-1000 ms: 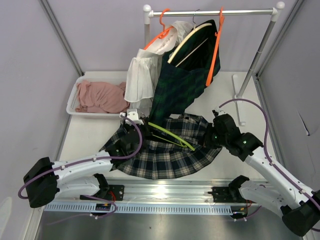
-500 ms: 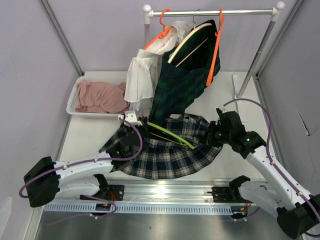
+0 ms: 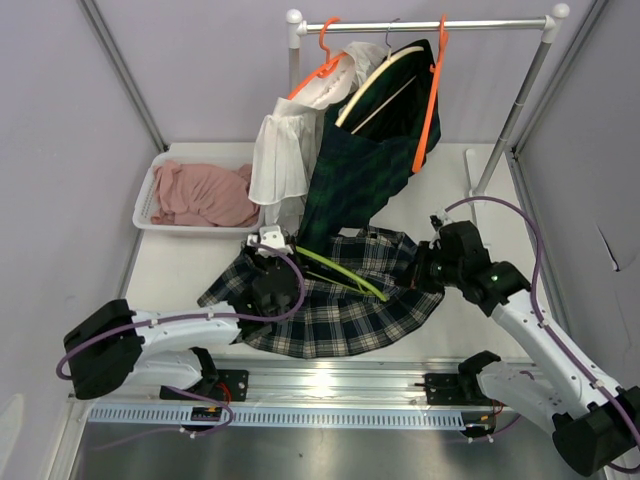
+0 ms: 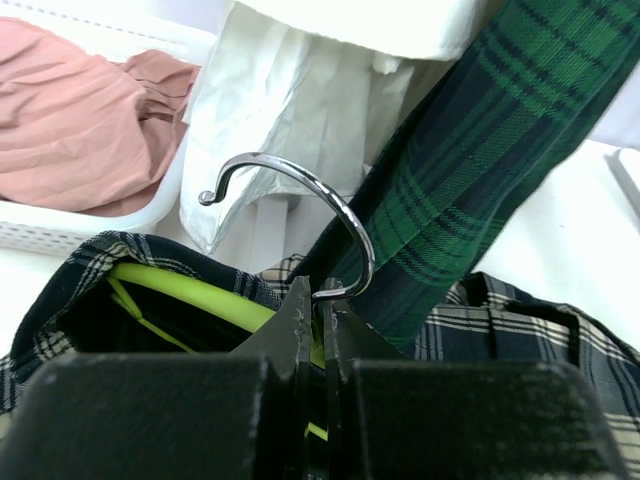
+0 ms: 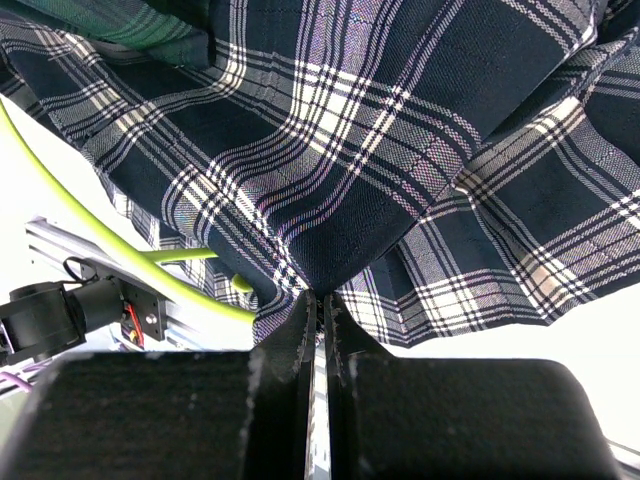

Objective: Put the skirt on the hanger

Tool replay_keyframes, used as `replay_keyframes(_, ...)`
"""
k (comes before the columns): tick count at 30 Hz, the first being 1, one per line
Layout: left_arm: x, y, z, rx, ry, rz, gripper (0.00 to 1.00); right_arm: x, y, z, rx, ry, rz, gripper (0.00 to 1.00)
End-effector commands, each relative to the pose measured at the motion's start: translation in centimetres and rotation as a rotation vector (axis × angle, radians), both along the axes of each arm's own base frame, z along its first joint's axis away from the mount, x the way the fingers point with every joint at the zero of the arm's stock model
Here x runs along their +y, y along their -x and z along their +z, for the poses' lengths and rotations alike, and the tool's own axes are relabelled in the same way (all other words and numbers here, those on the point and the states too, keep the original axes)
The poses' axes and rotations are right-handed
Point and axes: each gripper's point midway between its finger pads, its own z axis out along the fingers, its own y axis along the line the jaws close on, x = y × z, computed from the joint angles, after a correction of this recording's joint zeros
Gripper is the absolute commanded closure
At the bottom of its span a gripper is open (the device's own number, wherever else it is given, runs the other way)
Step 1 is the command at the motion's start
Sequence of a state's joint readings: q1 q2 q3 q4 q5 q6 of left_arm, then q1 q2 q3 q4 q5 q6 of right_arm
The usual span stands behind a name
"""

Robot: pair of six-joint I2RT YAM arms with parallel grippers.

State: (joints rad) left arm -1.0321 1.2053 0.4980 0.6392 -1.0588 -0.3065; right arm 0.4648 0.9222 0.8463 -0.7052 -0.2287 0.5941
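Note:
The navy and white plaid skirt lies spread on the table between the arms. A lime green hanger with a metal hook runs across it, partly inside the cloth. My left gripper is shut on the hanger at the base of its hook. My right gripper is shut on a fold of the skirt at its right edge, lifting it; the green hanger bar shows below the cloth.
A clothes rail at the back holds orange hangers, a white blouse and a dark green plaid garment that hangs down to the skirt. A white tray with pink cloth stands at the back left.
My left gripper has stayed almost in place with the hanger. My right gripper has lifted and shifted slightly right with the skirt's edge. The skirt has bunched a little.

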Motion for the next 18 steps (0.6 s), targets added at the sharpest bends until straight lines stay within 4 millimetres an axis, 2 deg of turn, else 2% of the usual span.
replay_keyframes(1, 4.2, 0.2, -1.1, 0.019, -0.171, 0.207, 1.0, -0.1, 0.4, -0.6, 0.013, 0.012, 0.004, 0.97)
replay_keyframes(8, 4.3, -0.1, -1.2, 0.02, -0.193, 0.254, 1.0, 0.3, 1.7, -2.4, 0.04, 0.053, 0.014, 0.91)
replay_keyframes(11, 3.9, -0.4, -1.7, 0.031, -0.221, 0.264, 1.0, 0.0, 2.0, -3.3, 0.037, 0.092, 0.006, 0.8)
replay_keyframes(12, 3.8, -0.4, -2.0, 0.034, -0.227, 0.26, 1.0, -0.1, 2.0, -3.7, 0.037, 0.104, -0.001, 0.72)
replay_keyframes(15, 3.2, -0.5, -2.7, 0.051, -0.238, 0.254, 1.0, 0.1, 2.3, -4.8, 0.044, 0.122, 0.005, 0.58)
replay_keyframes(18, 3.2, -0.5, -3.4, 0.062, -0.242, 0.251, 1.0, 0.5, 2.6, -5.5, 0.029, 0.141, 0.017, 0.51)
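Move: Gripping the neck of the green hanger, the left hand has the skirt's waist opening about 5 cm back, 3 cm to the right and roughly 6 cm below. The lower end of the green tartan dress hangs some 4 cm ahead and 4 cm right of this hand, near its height. From the right hand, shut on the skirt's edge, the hanger's right end lies about 4 cm left, 2 cm back and some 5 cm below. Opening about halfway, the right fingers let go of the skirt's edge as the hand sinks some 5 cm and draws back about 3 cm. The left hand keeps its pinch on the hanger's neck and lowers it about 4 cm towards the waist opening, drifting 2 cm left, rolling its left side up some 15 degrees and turning slightly counter-clockwise. ##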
